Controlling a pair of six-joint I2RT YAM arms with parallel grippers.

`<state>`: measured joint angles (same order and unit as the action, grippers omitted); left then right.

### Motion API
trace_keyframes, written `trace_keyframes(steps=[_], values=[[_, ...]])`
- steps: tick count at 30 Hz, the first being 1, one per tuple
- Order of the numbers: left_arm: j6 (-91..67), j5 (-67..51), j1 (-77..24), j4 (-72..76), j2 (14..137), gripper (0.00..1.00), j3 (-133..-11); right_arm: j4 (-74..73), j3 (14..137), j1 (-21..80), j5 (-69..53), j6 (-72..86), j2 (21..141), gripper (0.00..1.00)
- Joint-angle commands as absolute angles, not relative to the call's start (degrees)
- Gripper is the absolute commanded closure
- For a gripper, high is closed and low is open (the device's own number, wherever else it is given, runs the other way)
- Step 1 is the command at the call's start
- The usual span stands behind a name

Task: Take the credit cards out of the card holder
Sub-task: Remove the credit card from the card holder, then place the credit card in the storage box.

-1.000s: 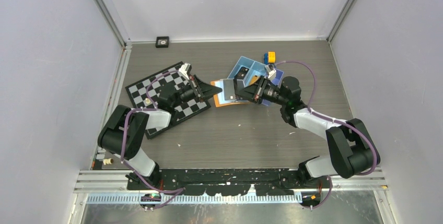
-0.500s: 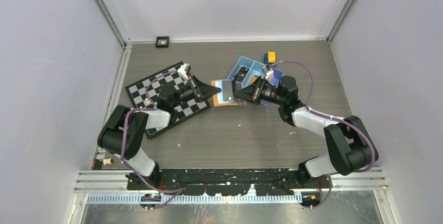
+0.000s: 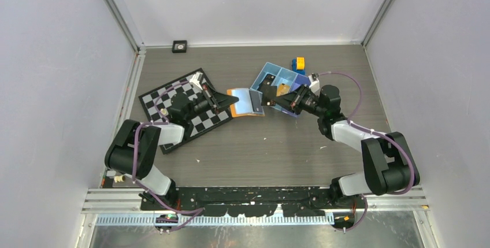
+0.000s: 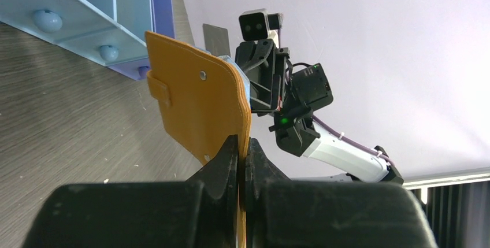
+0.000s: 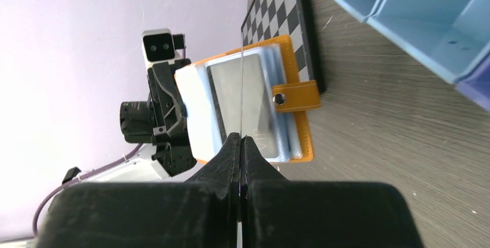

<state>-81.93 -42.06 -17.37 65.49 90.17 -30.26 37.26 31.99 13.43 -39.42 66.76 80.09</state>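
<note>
The orange card holder (image 3: 245, 103) hangs open well above the table, its greyish clear sleeves (image 5: 263, 106) facing the right arm. My left gripper (image 3: 226, 102) (image 4: 240, 145) is shut on the edge of its orange cover (image 4: 196, 106). My right gripper (image 3: 271, 96) (image 5: 240, 139) is shut on a thin grey credit card (image 5: 241, 86) (image 4: 216, 37), held edge-on in the right wrist view. The card is clear of the sleeves, a short way to the right of the holder. The closing tab (image 5: 296, 96) sticks out sideways.
A blue three-compartment tray (image 3: 270, 78) lies behind the right gripper, with a yellow-and-blue block (image 3: 299, 63) at its far side. A chessboard (image 3: 173, 95) lies under the left arm. A small black square object (image 3: 179, 45) sits by the back wall.
My right gripper has drawn back to the right with the card, pulling it out of the holder. My left gripper has shifted slightly left with the holder.
</note>
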Motion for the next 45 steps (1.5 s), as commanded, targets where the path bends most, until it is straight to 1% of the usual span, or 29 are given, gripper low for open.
trace_keyframes(steps=[1, 6, 8, 12, 16, 21, 28, 38, 40, 45], values=[[-79.60, -41.71, -16.50, 64.06, 87.96, 1.00, -30.01, 39.31, 31.79, 12.11, -36.56, 66.01, 77.56, 1.00], [-78.19, -41.24, -15.29, 60.98, 86.87, 1.00, -29.74, 26.56, 35.93, 11.77, -26.27, 58.71, 75.90, 0.99], [-77.32, -40.76, -14.91, 59.41, 85.59, 1.00, -29.39, 24.24, 37.49, 11.77, -23.00, 57.56, 76.62, 1.00], [-72.89, -38.78, -14.68, 51.14, 81.78, 1.00, -29.54, 23.30, 40.23, 11.81, -19.88, 57.78, 81.08, 1.00], [-66.82, -34.99, -14.69, 39.13, 76.70, 1.00, -30.20, 24.30, 43.73, 12.01, -17.41, 59.19, 87.34, 0.99], [-63.15, -32.21, -14.68, 32.10, 71.77, 1.00, -30.50, 25.74, 49.09, 12.54, -17.42, 60.22, 94.55, 1.00], [-62.31, -29.76, -14.68, 29.71, 68.79, 1.00, -29.60, 25.52, 52.88, 12.81, -16.68, 59.60, 98.56, 1.00], [-61.55, -28.34, -14.68, 27.70, 66.58, 1.00, -29.45, 22.44, 60.50, 17.03, -13.10, 58.98, 104.14, 0.99], [-61.19, -27.98, -14.68, 27.16, 66.23, 1.00, -29.43, 22.33, 61.03, 17.70, -11.72, 59.39, 104.87, 0.88], [-61.16, -27.99, -14.72, 26.98, 66.08, 1.00, -29.53, 23.85, 58.45, 17.97, -9.27, 59.69, 102.98, 0.66]])
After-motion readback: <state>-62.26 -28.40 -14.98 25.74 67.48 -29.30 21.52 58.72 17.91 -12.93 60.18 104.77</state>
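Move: The right hand, pinching the black card by its edge, has the box's left compartment about 16 cm ahead, 3 cm left and 13 cm below. The middle compartment is some 14 cm ahead, 3 cm right and equally low; the orange card holder stands 10 cm left and 1 cm back, about level. From the left hand, which grips the holder, that left compartment is roughly 16 cm ahead, 10 cm right and 15 cm below. Right hand carries the card 14 cm forward, 6 cm down over the left compartment, opening; left draws holder 5 cm left. ##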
